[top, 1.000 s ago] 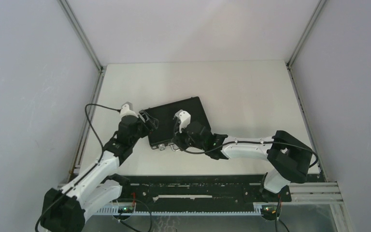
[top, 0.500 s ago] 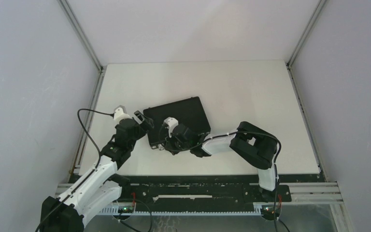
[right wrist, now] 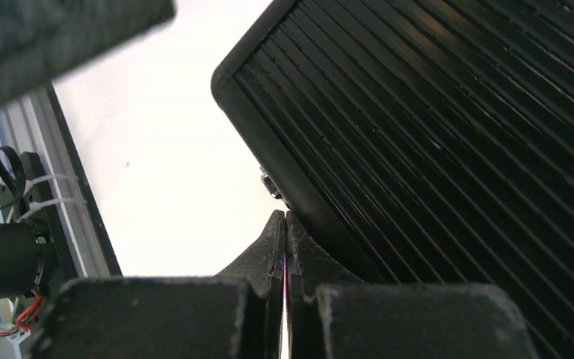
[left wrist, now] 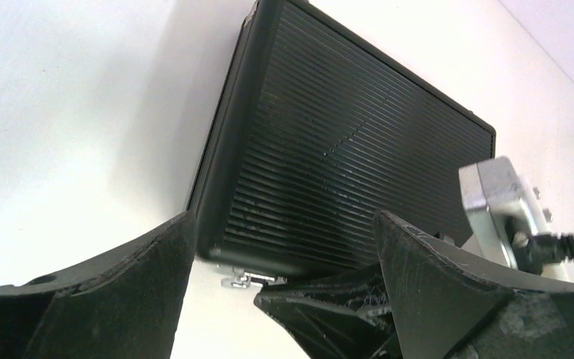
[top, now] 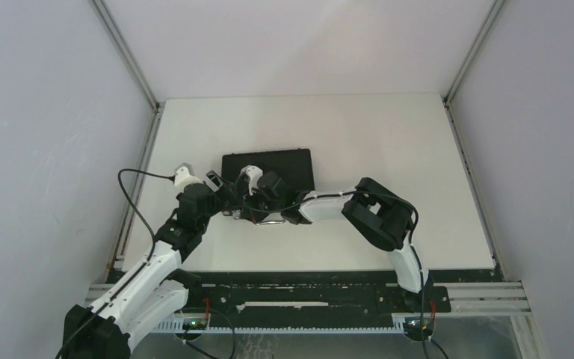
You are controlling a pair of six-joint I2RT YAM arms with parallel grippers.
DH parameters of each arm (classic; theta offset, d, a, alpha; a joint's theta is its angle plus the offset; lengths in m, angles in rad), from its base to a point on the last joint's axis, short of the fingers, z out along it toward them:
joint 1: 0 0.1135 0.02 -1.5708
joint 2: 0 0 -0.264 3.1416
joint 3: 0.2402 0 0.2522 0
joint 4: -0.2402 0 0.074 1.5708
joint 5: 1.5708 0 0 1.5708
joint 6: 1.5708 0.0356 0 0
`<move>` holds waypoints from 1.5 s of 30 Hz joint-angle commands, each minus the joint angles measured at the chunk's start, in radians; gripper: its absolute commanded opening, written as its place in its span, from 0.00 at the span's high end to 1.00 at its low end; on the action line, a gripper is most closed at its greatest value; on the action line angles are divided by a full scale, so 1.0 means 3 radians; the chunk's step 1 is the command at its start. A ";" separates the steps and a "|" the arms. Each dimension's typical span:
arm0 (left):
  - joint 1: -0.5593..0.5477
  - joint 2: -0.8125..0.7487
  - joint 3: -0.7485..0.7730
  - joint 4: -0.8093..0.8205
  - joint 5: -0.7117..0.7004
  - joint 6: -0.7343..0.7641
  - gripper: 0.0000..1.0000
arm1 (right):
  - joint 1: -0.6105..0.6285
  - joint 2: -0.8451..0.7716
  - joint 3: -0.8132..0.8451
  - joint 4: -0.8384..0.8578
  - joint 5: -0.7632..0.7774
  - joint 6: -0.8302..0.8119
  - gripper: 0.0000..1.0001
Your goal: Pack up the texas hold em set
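Note:
The texas hold em set shows only as its closed black ribbed case, lying flat left of the table's middle; chips and cards are hidden inside. My left gripper is open at the case's near-left corner, holding nothing. My right gripper is shut and empty, its tip against the case's front edge. In the left wrist view the right gripper's shut fingers lie between my open left fingers. A silver latch sticks out under the front edge.
White table inside grey walls, with metal frame posts at the back corners. The black base rail runs along the near edge. The right arm's elbow stands right of the case.
The case has turned from slanted to square with the table. The right arm swept left along its front edge, still shut. The left gripper opened wider and pulled slightly left.

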 commanded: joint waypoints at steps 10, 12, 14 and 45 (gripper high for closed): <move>0.0025 -0.0059 -0.0051 0.0025 -0.0112 -0.0040 0.10 | -0.0352 -0.0440 -0.0127 0.0349 -0.0419 0.0102 0.94; 0.0024 -0.0063 -0.0052 0.0025 -0.0086 -0.0042 0.10 | -0.0334 -0.0676 -0.0318 0.0422 -0.0557 0.0121 0.87; 0.0024 -0.0070 -0.0047 0.0021 -0.0080 -0.0043 0.10 | -0.0322 -0.0904 -0.0483 0.0432 -0.0684 0.0118 0.71; 0.0017 -0.0257 -0.0206 0.0259 -0.0034 0.0054 0.11 | -0.2645 -0.3988 -0.3050 0.0245 0.1538 -0.0844 0.14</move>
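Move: At the front face of the closed case, the right hand's shut fingertips have its middle about 10 cm ahead and 5 cm to their right, roughly level. The left latch is some 4 cm to this hand's left, no farther out; the handle is about 6 cm to its right and 1 cm nearer the base. From the left hand, the case's middle lies about 7 cm ahead, 12 cm right and 10 cm below. Pushing on against the case's front near the left latch, the right hand's shut fingers go about 2 cm forward, then come free, backing off and rising while they open wide. From there the hand sweeps some 40 cm right, away from the case, swinging a little forward and turning clockwise about 60 degrees, sinking slightly at the end over bare table. ##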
